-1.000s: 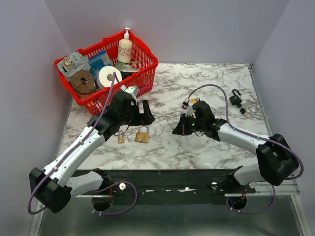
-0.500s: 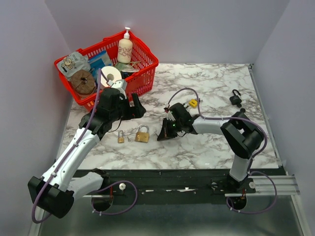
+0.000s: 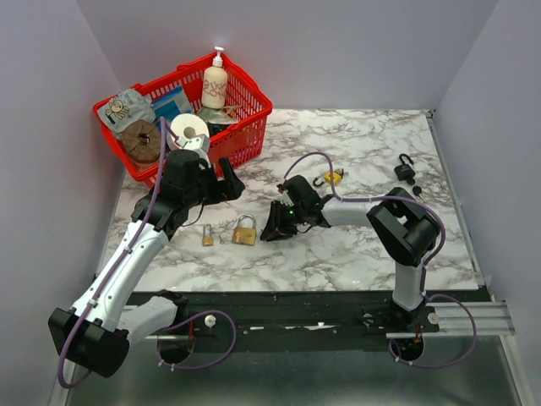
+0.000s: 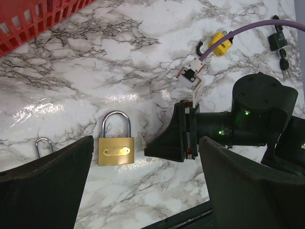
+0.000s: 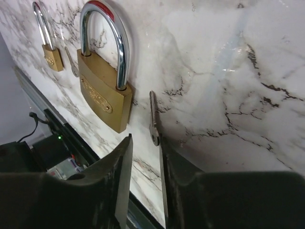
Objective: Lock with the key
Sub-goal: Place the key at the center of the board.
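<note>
A brass padlock (image 3: 244, 231) lies flat on the marble table (image 3: 355, 245), its steel shackle pointing away from the arms. A small silver key (image 5: 153, 119) lies on the marble just right of the padlock (image 5: 102, 93). My right gripper (image 5: 145, 143) is low over the table with its jaws a little apart. The key's head sits at the mouth of that gap against the right finger, not gripped. In the top view the right gripper (image 3: 269, 230) points at the padlock's right side. My left gripper (image 3: 226, 186) hovers wide open above and behind the padlock (image 4: 116, 150), holding nothing.
A smaller brass padlock (image 3: 207, 236) lies left of the big one, with another key (image 5: 71, 62) beside it. A red basket (image 3: 250, 123) of goods stands at the back left. A yellow lock (image 3: 332, 178) and a black padlock (image 3: 406, 172) lie at the right.
My right gripper has slid left up to the brass padlock and its jaws have parted from shut. The left gripper has drawn back toward the basket.
</note>
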`<state>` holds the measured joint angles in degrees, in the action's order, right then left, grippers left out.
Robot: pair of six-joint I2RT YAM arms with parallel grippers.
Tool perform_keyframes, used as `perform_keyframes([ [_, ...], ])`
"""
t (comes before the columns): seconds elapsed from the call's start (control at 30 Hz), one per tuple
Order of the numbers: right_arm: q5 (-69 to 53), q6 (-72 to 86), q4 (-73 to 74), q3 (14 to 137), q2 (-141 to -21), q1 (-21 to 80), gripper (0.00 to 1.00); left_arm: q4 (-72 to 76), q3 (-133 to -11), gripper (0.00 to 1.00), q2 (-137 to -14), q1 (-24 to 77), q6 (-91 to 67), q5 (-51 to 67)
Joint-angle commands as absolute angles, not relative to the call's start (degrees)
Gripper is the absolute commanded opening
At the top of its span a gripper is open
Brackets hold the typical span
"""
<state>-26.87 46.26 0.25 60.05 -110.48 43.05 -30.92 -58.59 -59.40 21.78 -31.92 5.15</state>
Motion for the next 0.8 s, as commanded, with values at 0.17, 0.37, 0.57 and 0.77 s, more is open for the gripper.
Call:
perform_keyframes([
  [0.17,-24.4,42.6,9.7,61.5,-104.3,43.2,0.56,-30.1,-59.9,0.99,-58.2,21.1,-31.2,5.0],
  [0.37,-22.3,30.5,16.6,63.6,-97.4,37.2,0.71,-29.4,-62.2,0.99,-58.7,20.9,-29.4,6.1],
  [0.57,-20.5,9.2,23.1,67.6,-92.8,26.8,0.89,-28.3,-65.6,0.99,-61.2,20.7,-27.2,8.9],
  [0.77,-23.8,-22.9,37.6,81.4,-99.0,19.9,0.96,-26.6,-67.3,0.99,-63.3,20.7,-21.6,17.7],
])
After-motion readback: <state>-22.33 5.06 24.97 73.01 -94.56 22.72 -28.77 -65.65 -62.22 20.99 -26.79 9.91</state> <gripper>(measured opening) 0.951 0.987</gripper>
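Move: The yellow padlock lies about 18 cm ahead of my right hand and some 20 cm to its right, roughly at its height. The key is right at these fingertips, about 1 cm ahead and just below. The big brass padlock sits some 5 cm left and 2 cm ahead, with the small padlock about 15 cm left and 1 cm ahead. From my left hand the yellow padlock is about 17 cm ahead, 26 cm right and 21 cm below. I leave the key on the board, my right fingers spreading from partly open to nearly fully open. I lift that hand away, then sweep it right, forward and up, roughly 14, 12 and 12 cm, speeding up towards the yellow padlock while the fingers swing some 30 degrees from pointing left and down towards forward. My left hand rises about 5 cm, still open and empty. ##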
